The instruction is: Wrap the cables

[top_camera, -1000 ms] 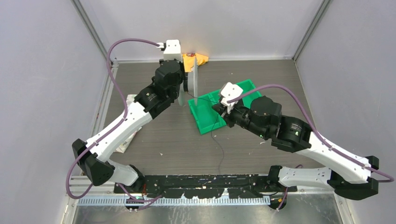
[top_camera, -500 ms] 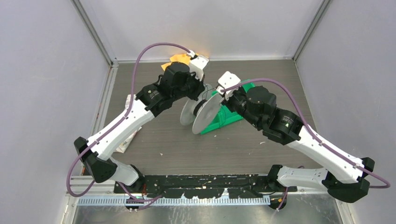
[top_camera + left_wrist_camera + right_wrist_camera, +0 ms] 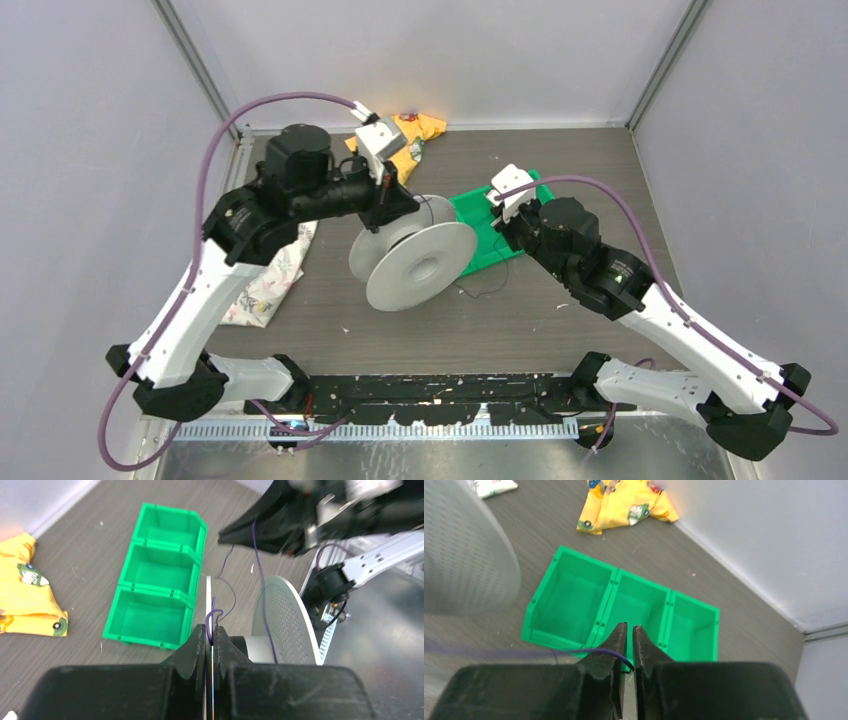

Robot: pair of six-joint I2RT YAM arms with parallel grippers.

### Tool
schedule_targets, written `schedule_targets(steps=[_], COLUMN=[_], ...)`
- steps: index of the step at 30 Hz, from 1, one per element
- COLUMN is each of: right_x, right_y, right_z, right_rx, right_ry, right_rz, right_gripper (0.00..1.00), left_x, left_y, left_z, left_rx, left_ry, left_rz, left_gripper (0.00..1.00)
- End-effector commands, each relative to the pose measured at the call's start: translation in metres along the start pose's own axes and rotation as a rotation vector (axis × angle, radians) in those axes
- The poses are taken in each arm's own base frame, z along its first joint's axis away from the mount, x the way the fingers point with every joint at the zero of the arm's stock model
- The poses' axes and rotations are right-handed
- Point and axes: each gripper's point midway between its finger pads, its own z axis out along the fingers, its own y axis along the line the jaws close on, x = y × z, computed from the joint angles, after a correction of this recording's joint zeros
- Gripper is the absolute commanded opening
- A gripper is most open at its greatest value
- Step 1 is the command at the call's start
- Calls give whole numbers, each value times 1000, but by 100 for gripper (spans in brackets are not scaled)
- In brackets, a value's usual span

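A big pale spool (image 3: 415,262) hangs tilted over the table's middle. My left gripper (image 3: 397,205) is shut on the thin edge of its near flange (image 3: 209,597), and a loop of the thin purple-dark cable (image 3: 214,615) is pinched in with it. More cable runs up past the far flange (image 3: 286,617) toward my right gripper (image 3: 499,220). In the right wrist view the right gripper (image 3: 630,625) has its jaws a narrow gap apart. The cable (image 3: 604,651) lies over the left finger and its end dips into the gap. A loose strand (image 3: 481,291) lies on the table.
A green three-compartment bin (image 3: 478,210) stands just right of the spool, below my right gripper (image 3: 615,578). A yellow bag (image 3: 418,131) lies at the back wall. A flowered packet (image 3: 268,285) lies under my left arm.
The left arm swung left and brought the spool from edge-on to tilted with its flange facing up. The right gripper drew back to the right and its jaws parted slightly.
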Motion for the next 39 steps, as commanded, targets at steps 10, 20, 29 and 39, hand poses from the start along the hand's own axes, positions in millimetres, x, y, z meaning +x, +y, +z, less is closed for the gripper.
schedule_targets(steps=[10,20,29,39], right_x=[-5,22,52,62], right_y=[60,71,83,94], right_z=[49,57,64,74], right_rx=[-143,-140,-140,-158], right_ry=[-243,-210,-148,-137], right_rz=[356,442,481,517], right_gripper=[50,58,67,65], left_x=[-111,-136,-145,-147], left_y=[-32,-12,-9,-9], left_z=[-58,-82,-94,-101], left_rx=[76,-70,-101,-108], left_ry=[-387,-524,-566,-595], left_rz=[-66,-110,-115,-129], left_gripper=[0,0,0,0])
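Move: From the right hand, the slack cable runs from its just-parting fingertips towards the spool, its middle about 6 cm left, 3 back and 3 below. The spool's middle is 13 cm left, 8 back and about level; the green box is 8 cm straight ahead, 28 below. The left hand grips the spool's rim, the spool's middle 8 cm below, 3 back and 1 right; the cable is 8 cm right, 2 ahead and 10 below. The right hand opens from nearly shut to about two-thirds, releasing the cable, as it swings left some 7 cm and sinks about 12 in all, ending below the raised spool's right side, palm rolling and fingers tipping down. The left hand keeps its pinch on the spool's rim and lifts about 12 cm, drifting a little left late on and tilting its fingertips upward some 20 degrees. ##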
